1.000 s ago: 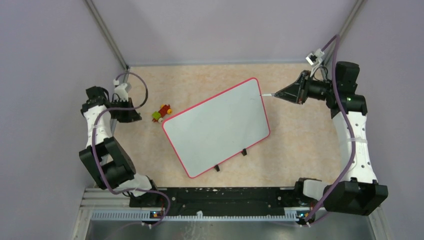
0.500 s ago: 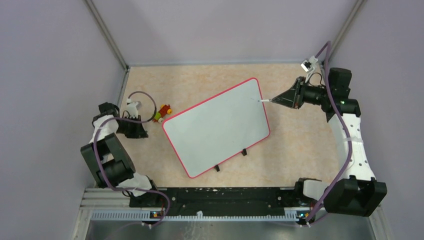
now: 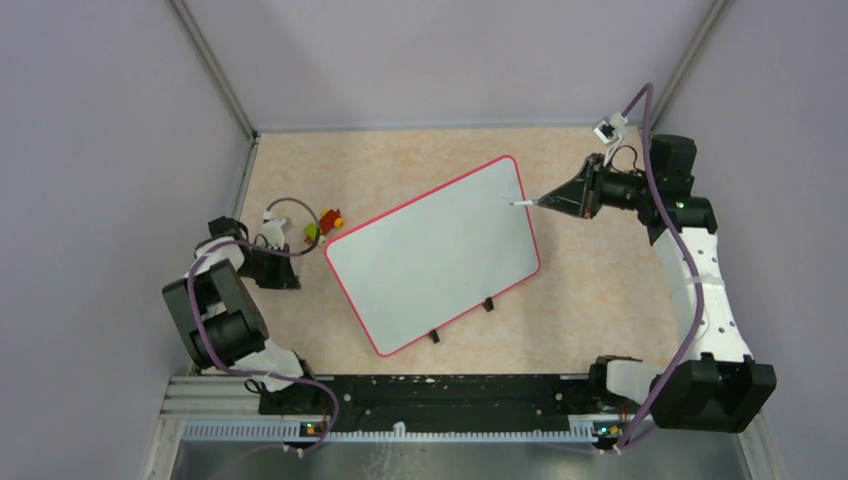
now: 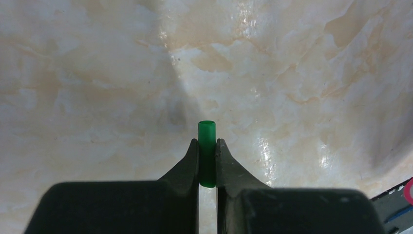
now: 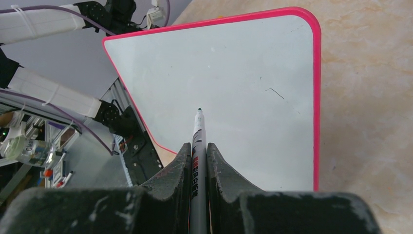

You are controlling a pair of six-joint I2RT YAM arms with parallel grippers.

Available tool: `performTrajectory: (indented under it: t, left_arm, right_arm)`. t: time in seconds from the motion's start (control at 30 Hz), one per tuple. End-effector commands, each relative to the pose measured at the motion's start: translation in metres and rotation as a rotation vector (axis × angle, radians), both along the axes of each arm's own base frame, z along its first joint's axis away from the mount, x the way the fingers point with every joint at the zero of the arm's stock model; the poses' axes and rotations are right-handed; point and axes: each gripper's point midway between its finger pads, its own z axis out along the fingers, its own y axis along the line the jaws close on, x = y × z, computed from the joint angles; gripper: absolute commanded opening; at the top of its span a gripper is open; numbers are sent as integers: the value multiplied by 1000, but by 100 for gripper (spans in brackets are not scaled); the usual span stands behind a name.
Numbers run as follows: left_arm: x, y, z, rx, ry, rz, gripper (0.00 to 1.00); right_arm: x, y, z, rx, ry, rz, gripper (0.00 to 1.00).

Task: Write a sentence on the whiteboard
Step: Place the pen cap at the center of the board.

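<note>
The whiteboard point(image 3: 430, 255) lies tilted on the marbled table, white with a red rim point(image 5: 316, 97). The sentence is not in view; the board's face bears only a short dark stroke point(image 5: 275, 92). My right gripper point(image 3: 548, 201) point(image 5: 197, 146) is shut on a white marker point(image 5: 198, 127), and the marker's dark tip hangs over the board's far right corner point(image 3: 517, 203). My left gripper point(image 3: 283, 272) point(image 4: 207, 142) sits low over the table left of the board, shut on a small green marker cap point(image 4: 206, 131).
A small red, yellow and green toy point(image 3: 322, 226) lies just off the board's left corner, near the left gripper. Two black feet point(image 3: 434, 337) point(image 3: 488, 304) stick out along the board's near edge. Grey walls close in the table.
The left arm has drawn nearer and lower, beside the toy. The right gripper has moved left, bringing the marker tip from outside the rim to over the board.
</note>
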Motion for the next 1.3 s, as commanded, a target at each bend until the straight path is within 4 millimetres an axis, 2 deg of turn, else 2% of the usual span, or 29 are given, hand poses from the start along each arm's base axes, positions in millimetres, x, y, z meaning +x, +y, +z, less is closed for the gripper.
performTrajectory:
  t: [0.0,0.37,0.97,1.03,1.1,1.17,1.27]
  left_arm:
    - [2,1,-9,37,-8,-31,12]
    - [-5,-10,-24,53,35,-71,18]
    - [-5,-25,-22,76,44,-126,40]
    - [0,-26,-13,67,25,-128,44]
    - [7,-31,5,36,-6,-132,49]
    - [13,-43,32,-37,-44,-140,53]
    - [25,-57,74,-120,-127,-159,55]
  right_arm:
    - [-3,4,9,-16,-72,18,0]
    - [-4,7,6,-26,-68,26,0]
    - [-7,8,9,-40,-73,35,0]
    - [-8,9,12,-39,-76,40,0]
    - [-8,10,14,-54,-98,53,0]
    - [-8,10,18,-65,-110,59,0]
    - [-16,23,26,-85,-135,125,0]
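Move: Just under the left hand is the spot of table for the pen cap still in its fingers, roughly 2 cm to the right, 1 cm back and 3 cm below. The coloured toy lies about 14 cm ahead and 6 cm right; the whiteboard's middle is some 31 cm right and 7 cm ahead, both about 3 cm lower. From the right hand, which holds the marker, the cap is about 53 cm left, level in reach and 29 cm down. Sinking barely 1.5 cm with the pen cap, the left hand brings it down onto the bare table, then slides right towards the whiteboard as the fingers part to about half open and let go. Nearly 4 cm of rightward travel in all, with a slight clockwise turn; at the very end it lifts some 2 cm clear. ##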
